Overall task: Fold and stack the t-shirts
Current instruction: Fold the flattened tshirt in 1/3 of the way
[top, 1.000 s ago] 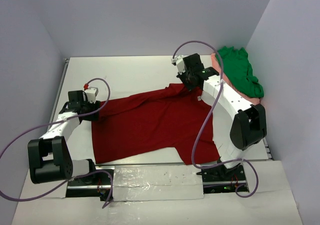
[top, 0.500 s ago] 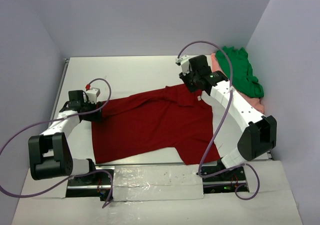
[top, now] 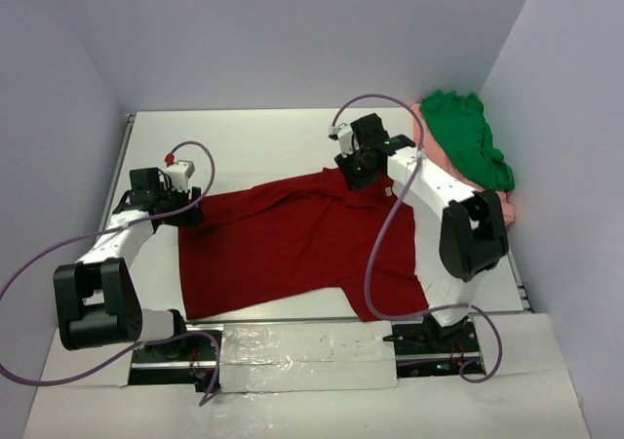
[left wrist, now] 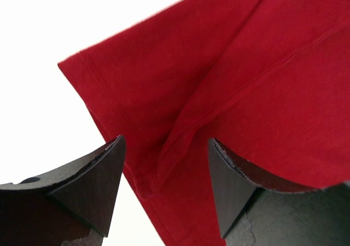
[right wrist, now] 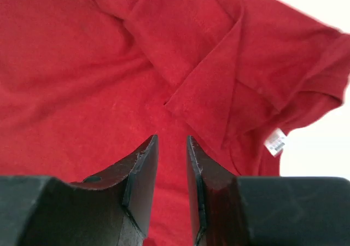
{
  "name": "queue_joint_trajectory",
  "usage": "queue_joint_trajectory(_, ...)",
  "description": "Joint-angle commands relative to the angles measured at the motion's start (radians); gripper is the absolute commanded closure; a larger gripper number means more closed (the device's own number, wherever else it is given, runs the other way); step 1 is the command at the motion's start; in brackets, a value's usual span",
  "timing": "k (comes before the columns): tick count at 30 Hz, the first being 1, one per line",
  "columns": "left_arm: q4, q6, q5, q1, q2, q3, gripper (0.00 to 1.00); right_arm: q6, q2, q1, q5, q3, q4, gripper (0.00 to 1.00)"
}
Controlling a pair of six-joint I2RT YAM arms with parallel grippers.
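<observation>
The dark red t-shirt [top: 292, 244] lies spread on the white table, neck to the right, with its pale label [top: 388, 189] showing. My left gripper [top: 187, 211] is at the back corner of its hem. In the left wrist view that gripper [left wrist: 165, 150] is open, its jaws either side of a ridge in the red cloth [left wrist: 180, 93]. My right gripper [top: 357, 173] hovers over the collar. In the right wrist view it [right wrist: 172, 142] stands narrowly open with nothing between the jaws, over rumpled red cloth [right wrist: 208, 87] beside the label [right wrist: 276, 142]. The green t-shirt [top: 470, 141] lies on the salmon pink one [top: 426, 127].
The green and pink shirts are piled at the back right against the right wall. Walls enclose the table on the left, back and right. Bare white tabletop [top: 244, 141] lies behind the red shirt. Purple cables loop off both arms.
My right gripper has swung left and a little nearer, now over the collar, and its elbow has drawn back in. My left gripper has barely shifted at the hem corner.
</observation>
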Motion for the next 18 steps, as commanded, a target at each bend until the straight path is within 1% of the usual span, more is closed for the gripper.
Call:
queue_joint_trajectory(1, 0.049, -0.032, 0.042, 0.006, -0.006, 0.044, 0.3, 0.013, 0.066, -0.004, -0.038, 0.105, 0.022, 0.65)
queue_joint_trajectory(5, 0.054, -0.035, 0.025, 0.006, -0.021, 0.042, 0.3, 0.001, 0.186, -0.006, -0.019, 0.183, 0.024, 0.65)
queue_joint_trajectory(8, 0.054, -0.036, 0.011, 0.007, -0.041, 0.038, 0.3, 0.009, 0.243, -0.006, -0.013, 0.228, 0.022, 0.65)
queue_joint_trajectory(18, 0.039, -0.044, 0.008, 0.013, -0.074, 0.03, 0.29, 0.024, 0.361, 0.0, 0.106, 0.326, -0.013, 0.64)
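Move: The t-shirt's far folded edge, at its bunched-up peak, lies roughly 10 cm ahead of the right hand, 8 cm to its left and 9 cm below. The shirt's white tag is about 3 cm ahead of that hand and 9 cm to its right, the pink shirt some 10 cm farther out and 25 cm to its right. From the left hand the same peak is about 14 cm ahead, 35 cm to the right and a little lower. The far folded edge of the red t-shirt is what the right hand closes in on: it reaches about 6 cm forward and sinks some 5 cm, drifting slightly left, over the folded-over layer, its fingers still part-open and tilted forward and down. The empty left hand, open over the shirt's left corner, lifts about 2 cm. ##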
